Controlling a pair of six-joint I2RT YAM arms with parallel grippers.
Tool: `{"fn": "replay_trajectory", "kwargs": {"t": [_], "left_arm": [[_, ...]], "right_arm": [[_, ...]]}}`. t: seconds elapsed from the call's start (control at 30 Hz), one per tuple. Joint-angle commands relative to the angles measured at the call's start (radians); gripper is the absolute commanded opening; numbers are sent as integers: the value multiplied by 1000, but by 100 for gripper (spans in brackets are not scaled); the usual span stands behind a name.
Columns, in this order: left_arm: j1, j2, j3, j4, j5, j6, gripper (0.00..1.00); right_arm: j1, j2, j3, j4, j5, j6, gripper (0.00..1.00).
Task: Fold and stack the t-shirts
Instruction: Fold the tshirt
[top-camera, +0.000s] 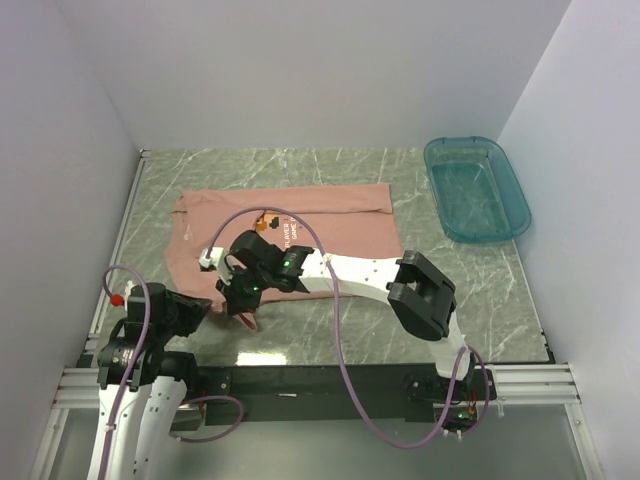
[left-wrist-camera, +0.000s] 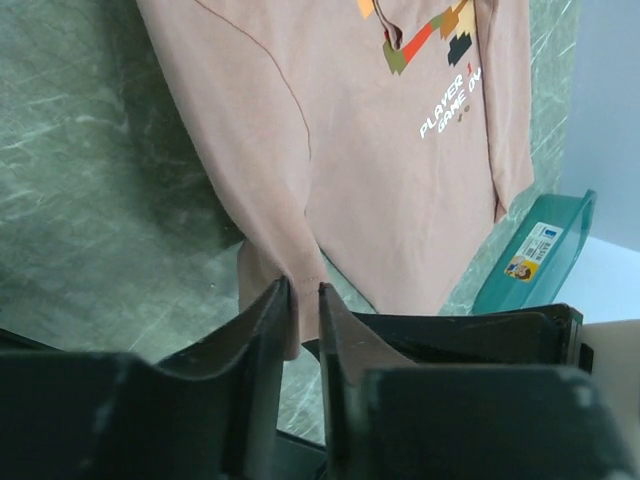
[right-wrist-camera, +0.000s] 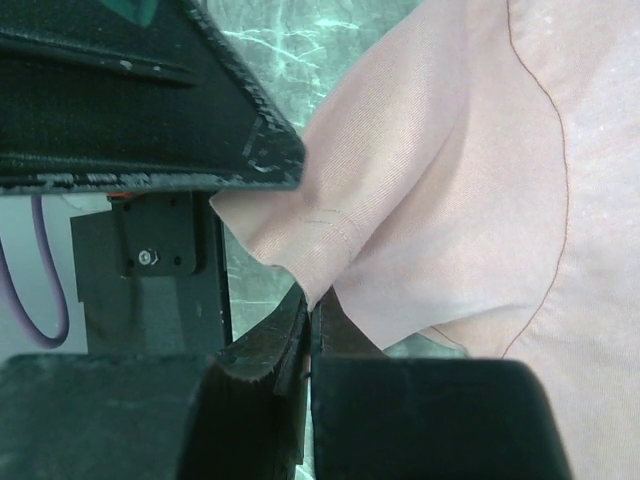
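A salmon-pink t-shirt (top-camera: 300, 225) with a pixel game print lies spread across the middle of the marble table (top-camera: 480, 290). Its near left part is lifted off the table. In the left wrist view my left gripper (left-wrist-camera: 305, 292) has its jaws drawn narrow around a sleeve hem of the t-shirt (left-wrist-camera: 330, 150). From above, the left gripper (top-camera: 207, 304) sits at the shirt's near left corner. My right gripper (right-wrist-camera: 312, 300) is shut, pinching a hemmed edge of the t-shirt (right-wrist-camera: 480, 200). In the top view the right gripper (top-camera: 240, 298) is right beside the left one.
A teal plastic tub (top-camera: 475, 190) stands at the back right of the table and also shows in the left wrist view (left-wrist-camera: 535, 255). The right arm (top-camera: 420, 295) reaches diagonally over the near half of the table. White walls close in three sides.
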Motion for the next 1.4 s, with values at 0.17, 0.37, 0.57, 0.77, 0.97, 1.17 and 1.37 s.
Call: {"fn": "replay_trajectory", "kwargs": {"t": [0.17, 0.37, 0.57, 0.77, 0.97, 1.17, 1.37], "left_arm": [[-1, -12, 26, 41, -9, 3, 1], [-1, -29, 17, 55, 3, -2, 0], [-1, -40, 48, 31, -17, -10, 0], [-1, -22, 62, 46, -75, -17, 0], [-1, -2, 69, 80, -83, -14, 0], [-1, 10, 83, 133, -79, -3, 0], [-1, 26, 94, 167, -81, 12, 0]], "right_arm": [[-26, -24, 55, 10, -46, 30, 0], [-32, -17, 60, 10, -52, 36, 0], [-34, -8, 83, -16, -66, 16, 21], [-44, -39, 110, -86, -112, -118, 50], [-107, -117, 156, -497, -337, -616, 60], [-265, -306, -41, -687, -200, -844, 60], [-585, -631, -564, -536, -10, -1014, 56]]}}
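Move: The sleeve's lifted end runs between the left hand's still partly open fingertips, its gripped part about 1 cm to the right and 1 cm below. The same sleeve end is already pinched in the right hand's closed fingers. The PLAYER lettering lies some 16 cm ahead and 18 cm right of the left hand, about 9 cm lower. From the right hand, the shirt's right-hand edge is roughly 37 cm right, 10 cm ahead and 8 cm down. The sleeve end is pinched by the left fingers, which finish closing while the right hand still holds it; the left hand then keeps it and eases up about 3.5 cm and a little forward. The right fingers open to just over half, come free with a small lift, and the right hand sweeps quickly some 25 cm right and slightly forward over the shirt towards its right-hand edge, sinking at the end. ##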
